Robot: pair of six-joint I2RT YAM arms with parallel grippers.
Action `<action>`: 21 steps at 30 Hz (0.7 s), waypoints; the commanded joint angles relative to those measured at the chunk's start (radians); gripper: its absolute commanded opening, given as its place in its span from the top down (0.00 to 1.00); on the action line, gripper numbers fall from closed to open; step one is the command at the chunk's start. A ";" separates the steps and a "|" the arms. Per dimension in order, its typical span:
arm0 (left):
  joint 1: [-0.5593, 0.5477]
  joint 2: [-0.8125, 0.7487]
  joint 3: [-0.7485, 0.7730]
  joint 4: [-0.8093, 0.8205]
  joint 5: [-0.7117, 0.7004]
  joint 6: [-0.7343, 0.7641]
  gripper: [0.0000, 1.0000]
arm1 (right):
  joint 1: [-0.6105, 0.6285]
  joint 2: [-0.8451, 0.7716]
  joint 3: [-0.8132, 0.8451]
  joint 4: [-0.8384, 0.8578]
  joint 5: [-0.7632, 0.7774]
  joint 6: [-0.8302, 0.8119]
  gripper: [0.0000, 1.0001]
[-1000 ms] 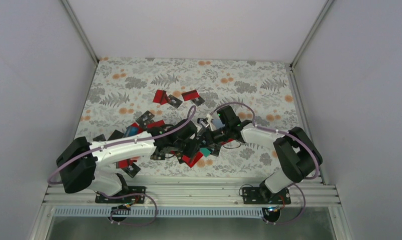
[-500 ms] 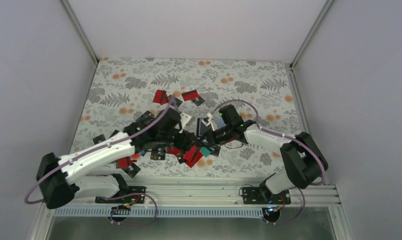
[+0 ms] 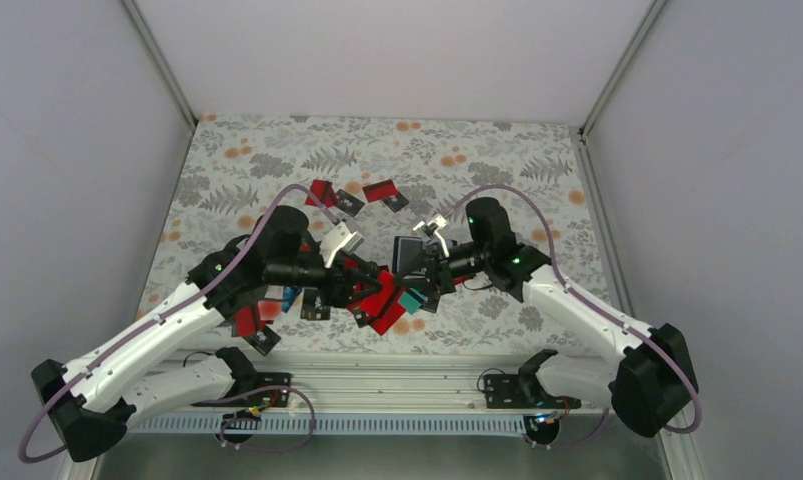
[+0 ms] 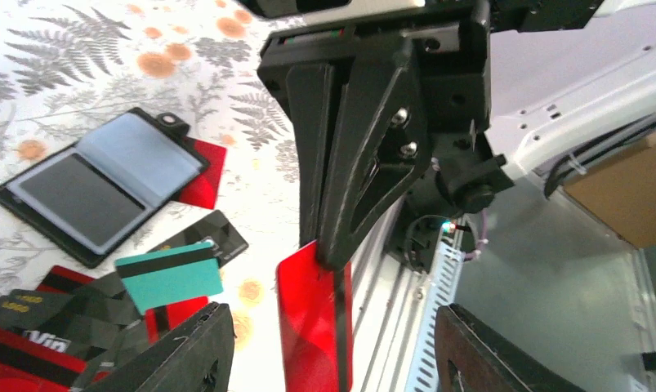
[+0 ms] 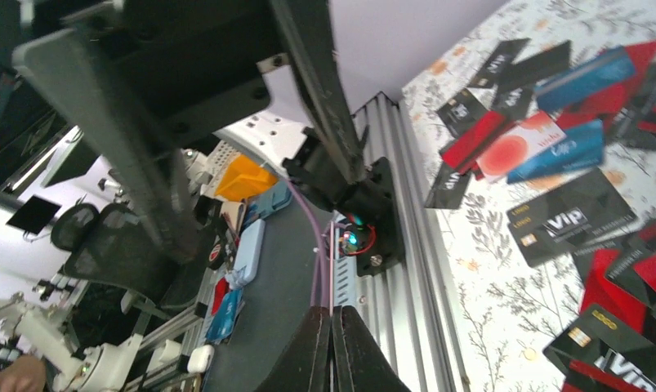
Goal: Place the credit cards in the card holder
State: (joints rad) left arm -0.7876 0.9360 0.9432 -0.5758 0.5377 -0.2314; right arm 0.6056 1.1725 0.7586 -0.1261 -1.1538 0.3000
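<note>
In the left wrist view, my right gripper (image 4: 334,257) is shut on the top edge of a red credit card (image 4: 308,327), which hangs upright above the table's near edge. My left gripper (image 4: 332,317) is open, with one finger on each side of that card and neither touching it. The card holder (image 4: 104,184) lies open and flat on the floral cloth, showing clear pockets. In the top view the two grippers, left (image 3: 357,285) and right (image 3: 425,275), face each other above a pile of credit cards (image 3: 377,308). The right wrist view shows the right gripper (image 5: 331,314) pressed together.
Loose cards lie around: a teal one (image 4: 171,276), black VIP cards (image 5: 569,216), red ones at the back (image 3: 324,192). The aluminium rail (image 3: 377,385) runs along the table's near edge. White walls (image 3: 67,200) enclose both sides.
Both arms have stretched out and their elbows have swung outward. The left wrist drew back to the left and the right wrist moved right. The right gripper stayed shut.
</note>
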 commanded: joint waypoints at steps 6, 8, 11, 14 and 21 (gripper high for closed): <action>0.005 -0.025 -0.006 -0.039 0.128 0.065 0.53 | -0.001 -0.082 0.056 -0.004 -0.124 -0.087 0.96; 0.005 -0.021 -0.007 -0.040 0.145 0.071 0.57 | -0.001 -0.095 0.065 -0.003 -0.134 -0.089 0.96; 0.005 -0.021 -0.010 -0.032 0.181 0.073 0.61 | 0.000 -0.095 0.087 -0.025 -0.132 -0.103 0.96; 0.005 -0.019 -0.008 -0.028 0.186 0.076 0.67 | -0.001 -0.087 0.100 -0.045 -0.135 -0.115 0.96; 0.006 -0.001 0.003 -0.019 0.172 0.077 0.82 | 0.000 -0.081 0.108 -0.064 -0.142 -0.125 0.96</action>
State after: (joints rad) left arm -0.7872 0.9287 0.9401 -0.6083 0.6975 -0.1665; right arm 0.6056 1.0927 0.8345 -0.1646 -1.2709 0.2031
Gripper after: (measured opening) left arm 0.205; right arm 0.044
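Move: The red card pinched in the right gripper has its middle about 3 cm right of the left hand point, level fore-and-aft and some 4 cm below. From the right hand point, the open left gripper is about 6 cm left, level fore-and-aft and 4 cm higher. From the left hand, the card holder lies about 14 cm ahead and 10 cm right, the teal card 3 cm ahead and 8 cm right, both roughly 24 cm down. Raise the right gripper about 5 cm and draw it back 2 to 3 cm, tipping its fingers up and keeping the red card pinched, so the free end comes between the left fingers. Meanwhile bring the left gripper back about 3 cm, turning some 10 degrees clockwise, and narrow its wide-open fingers around that end without shutting them fully. ##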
